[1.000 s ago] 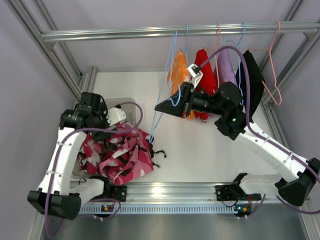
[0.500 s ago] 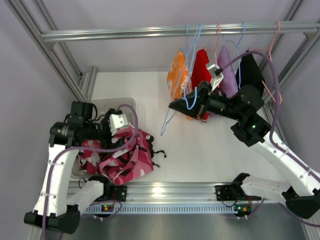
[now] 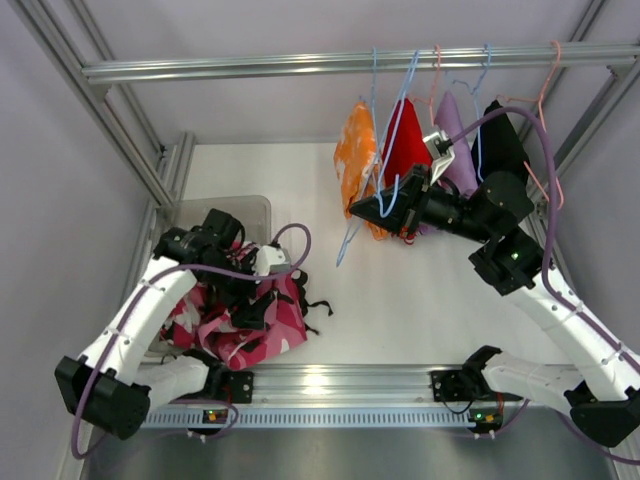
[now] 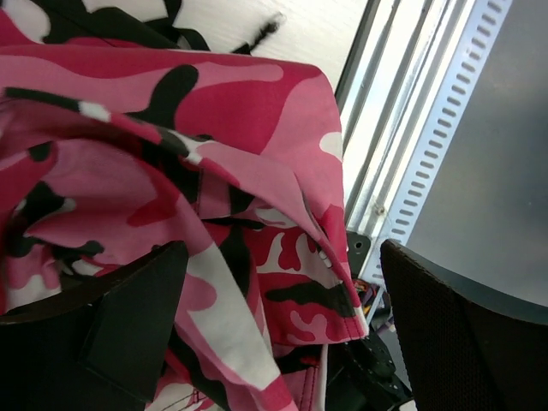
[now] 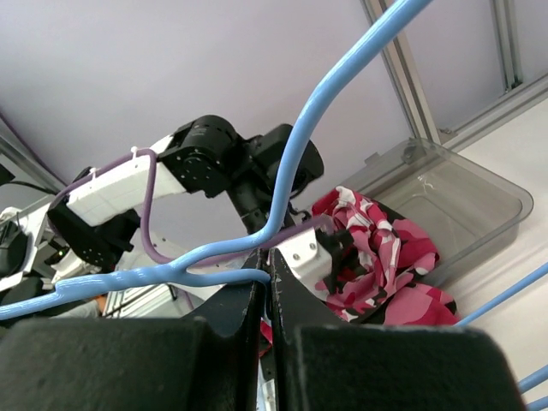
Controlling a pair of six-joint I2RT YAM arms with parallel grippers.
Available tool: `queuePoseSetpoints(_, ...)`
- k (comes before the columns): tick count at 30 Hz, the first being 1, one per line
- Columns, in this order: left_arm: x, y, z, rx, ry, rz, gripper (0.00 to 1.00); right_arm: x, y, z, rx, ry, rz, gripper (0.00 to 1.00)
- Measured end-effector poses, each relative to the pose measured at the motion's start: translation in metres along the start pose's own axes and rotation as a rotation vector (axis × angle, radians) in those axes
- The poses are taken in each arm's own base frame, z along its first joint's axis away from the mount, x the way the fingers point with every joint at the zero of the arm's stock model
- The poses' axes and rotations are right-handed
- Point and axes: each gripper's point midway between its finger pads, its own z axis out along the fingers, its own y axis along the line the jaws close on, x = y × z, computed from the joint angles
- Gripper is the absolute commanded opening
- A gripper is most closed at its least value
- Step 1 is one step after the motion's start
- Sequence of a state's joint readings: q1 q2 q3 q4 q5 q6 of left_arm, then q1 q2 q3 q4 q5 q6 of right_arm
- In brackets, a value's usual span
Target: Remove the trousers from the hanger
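Observation:
The pink-white-black camouflage trousers (image 3: 250, 320) lie in a heap on the table at the front left, off any hanger. My left gripper (image 3: 258, 295) is right over the heap. In the left wrist view (image 4: 282, 334) it is open wide, with the camouflage cloth (image 4: 214, 214) between its fingers. My right gripper (image 3: 365, 210) is shut on the wire of a bare blue hanger (image 3: 385, 190), seen clamped in the right wrist view (image 5: 268, 287). One end of the hanger's body reaches up by the rail (image 3: 250, 66). The orange trousers (image 3: 355, 160) hang from the rail just left of it.
A clear plastic bin (image 3: 235, 212) stands behind the heap at the left. Red (image 3: 405, 135), purple (image 3: 455, 150) and black (image 3: 505, 140) garments hang at the right, the black one on a pink hanger. The frame's posts run down both sides.
My right gripper has carried the blue hanger to the right. My left gripper has swung from over the bin to the right, down onto the camouflage heap.

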State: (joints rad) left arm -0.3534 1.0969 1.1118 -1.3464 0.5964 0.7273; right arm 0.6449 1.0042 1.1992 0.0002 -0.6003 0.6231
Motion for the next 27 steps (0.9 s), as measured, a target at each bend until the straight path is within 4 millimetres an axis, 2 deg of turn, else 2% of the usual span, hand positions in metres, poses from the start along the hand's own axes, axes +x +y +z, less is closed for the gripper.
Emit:
queuePoseSetpoints(7, 0.011, -0.006, 0.029, -0.008, 0.141, 0.011, 0.99, 0.001, -0.001, 0.0, 0.003, 0.002, -0.004, 0.0)
queuePoseSetpoints(14, 0.027, 0.017, 0.048, -0.143, 0.257, 0.031, 0.99, 0.002, -0.006, 0.001, 0.015, 0.005, -0.002, 0.0)
queuePoseSetpoints(20, 0.038, 0.019, 0.059, -0.18, 0.31, 0.092, 0.98, 0.007, -0.013, 0.0, 0.031, 0.016, 0.007, 0.0)
queuePoseSetpoints(23, 0.04, 0.019, 0.065, -0.172, 0.324, 0.088, 0.86, 0.009, -0.015, 0.0, 0.035, 0.019, 0.011, 0.0)
queuePoseSetpoints(24, 0.041, 0.02, 0.066, -0.171, 0.328, 0.086, 0.75, 0.009, -0.015, 0.0, 0.035, 0.019, 0.01, 0.0)
queuePoseSetpoints(27, 0.042, 0.019, 0.069, -0.162, 0.328, 0.075, 0.6, 0.008, -0.016, 0.0, 0.037, 0.018, 0.009, 0.0)
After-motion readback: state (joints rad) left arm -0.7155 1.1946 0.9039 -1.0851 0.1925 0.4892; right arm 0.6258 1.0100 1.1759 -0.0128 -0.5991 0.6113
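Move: The fold of the pink trousers that the left fingers will straddle lies almost straight below that hand, level with it both ways and some 9 cm down. The clear box, partly under the trousers, is centred about 14 cm ahead and 10 cm left of the hand. The black cords lie roughly 4 cm ahead and 16 cm right, on the table. From the right hand, the same fold is about 29 cm left, 5 cm back and 35 cm down. Straight down onto the heaped pink trousers goes the left hand, about 8 cm, its wrist swinging some 20 degrees so that the slanted fingers point nearly plumb. They stay wide until late, then begin closing around the fold, about a third of the way by the end. The right hand keeps its shut grip on the empty blue hanger, easing slightly down and forward. ##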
